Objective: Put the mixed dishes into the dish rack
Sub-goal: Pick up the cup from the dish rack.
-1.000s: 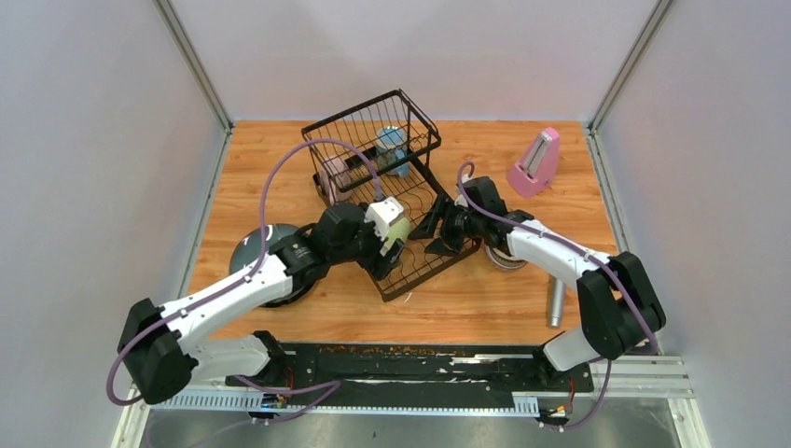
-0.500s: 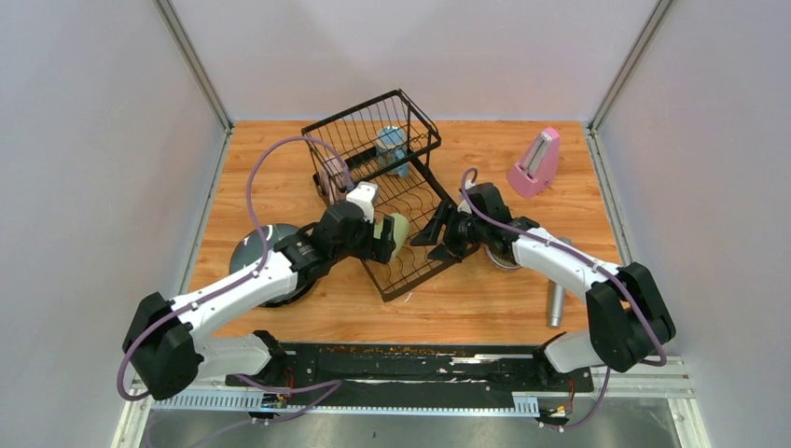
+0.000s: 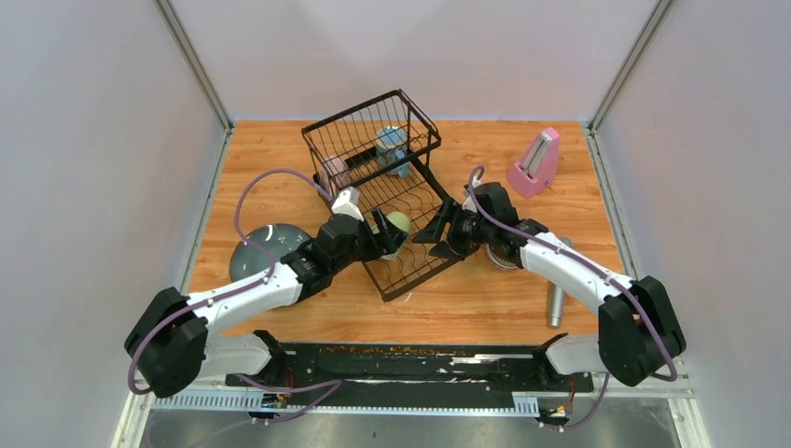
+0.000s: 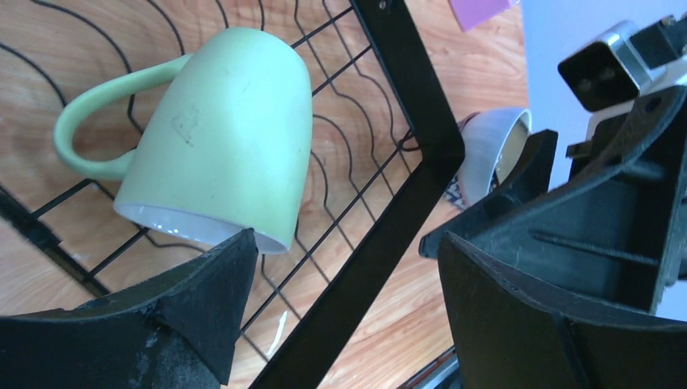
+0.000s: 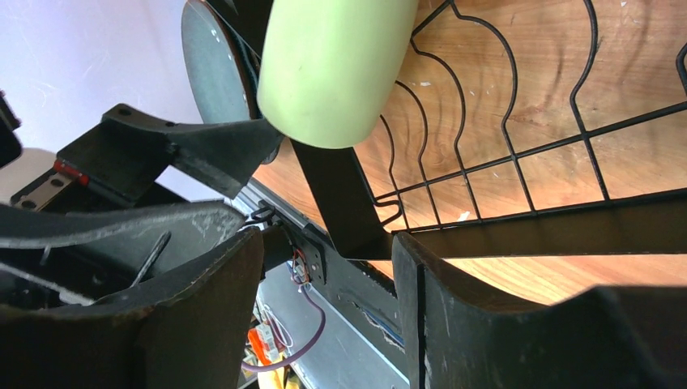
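Observation:
A pale-green mug (image 4: 219, 138) lies on its side on the wavy wires of the dish rack (image 3: 410, 266), in the low tray. My left gripper (image 4: 348, 300) is open just short of the mug's rim, with only the rack's frame bar between its fingers. In the top view the mug (image 3: 398, 223) rests between my left gripper (image 3: 381, 235) and my right gripper (image 3: 444, 231). My right gripper (image 5: 328, 284) stands open at the rack's right edge with nothing in it. A blue mug (image 3: 392, 145) and a pink mug (image 3: 334, 172) sit in the tall basket. A dark plate (image 3: 264, 245) lies left of the rack.
A white bowl (image 3: 505, 258) sits under my right forearm, right of the rack. A pink metronome (image 3: 535, 161) stands at the back right. A silver microphone (image 3: 556, 304) lies near the right front. Grey walls close in both sides.
My left gripper has let go of the pale-green mug and is still open right beside it. The mug now rests in the tray. My right gripper shifted slightly.

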Robot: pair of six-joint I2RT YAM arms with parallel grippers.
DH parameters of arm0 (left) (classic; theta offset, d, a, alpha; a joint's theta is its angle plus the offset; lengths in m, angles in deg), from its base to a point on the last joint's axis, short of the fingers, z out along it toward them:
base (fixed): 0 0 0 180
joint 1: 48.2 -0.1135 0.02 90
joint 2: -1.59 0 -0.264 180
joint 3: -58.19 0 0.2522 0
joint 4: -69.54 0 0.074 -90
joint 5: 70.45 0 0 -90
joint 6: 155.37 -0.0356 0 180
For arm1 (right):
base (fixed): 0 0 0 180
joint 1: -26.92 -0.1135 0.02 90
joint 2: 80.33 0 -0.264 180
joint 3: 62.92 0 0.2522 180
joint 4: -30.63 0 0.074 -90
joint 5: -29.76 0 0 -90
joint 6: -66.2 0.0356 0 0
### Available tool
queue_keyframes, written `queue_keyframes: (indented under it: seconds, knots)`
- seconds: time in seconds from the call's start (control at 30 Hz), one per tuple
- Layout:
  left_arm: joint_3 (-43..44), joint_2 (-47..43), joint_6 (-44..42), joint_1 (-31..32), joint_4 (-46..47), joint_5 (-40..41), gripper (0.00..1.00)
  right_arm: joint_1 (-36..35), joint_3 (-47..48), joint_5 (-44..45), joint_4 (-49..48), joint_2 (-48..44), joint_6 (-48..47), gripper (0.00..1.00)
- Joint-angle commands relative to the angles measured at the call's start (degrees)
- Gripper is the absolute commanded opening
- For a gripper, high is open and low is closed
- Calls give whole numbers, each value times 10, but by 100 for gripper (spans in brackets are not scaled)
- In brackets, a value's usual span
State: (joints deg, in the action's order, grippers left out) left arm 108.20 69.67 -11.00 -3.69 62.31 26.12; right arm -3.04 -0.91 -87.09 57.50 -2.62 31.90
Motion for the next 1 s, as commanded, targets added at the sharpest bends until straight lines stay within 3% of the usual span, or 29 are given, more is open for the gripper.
queue_keyframes:
  seconds: [0.0, 0.27, 0.53, 0.97]
  knots:
    - [-9, 38, 51, -1, 118, 36, 87, -2, -2, 10, -8, -25, 6, 60]
    - [-31, 72, 94, 1, 162, 64, 83, -2, -2, 13, -8, -30, 3, 60]
    - [-42, 72, 130, 27, 164, 154, 86, -2, -3, 8, -8, -26, 3, 60]
    - [-14, 163, 296, 47, 191, 212, 87, -2, -14, 15, -7, -43, -2, 60]
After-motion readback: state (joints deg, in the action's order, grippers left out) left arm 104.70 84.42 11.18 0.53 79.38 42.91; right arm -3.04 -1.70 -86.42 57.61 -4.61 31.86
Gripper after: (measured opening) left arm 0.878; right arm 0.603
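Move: The green cup, tipped in the dish rack, lies about 4 cm ahead of the left hand, 2 cm to its right and 7 cm lower. The pink cup stands some 12 cm ahead and 11 cm left of that hand, the blue cup about 18 cm straight ahead, both some 5 cm lower. From the idle right hand the green cup is roughly 3 cm ahead, 6 cm left and 5 cm below. Bring the left gripper, kept wide open, down and forward onto the green cup in stages: first about 2 cm forward with a touch of right, then sink some 3 cm, then press on forward and down to end about 4.5 cm lower. Meanwhile swing the fingers some 20 degrees counter-clockwise and drop the hand's left side about 10 degrees, setting the fingertips by the cup's rim and nudging it forward. ##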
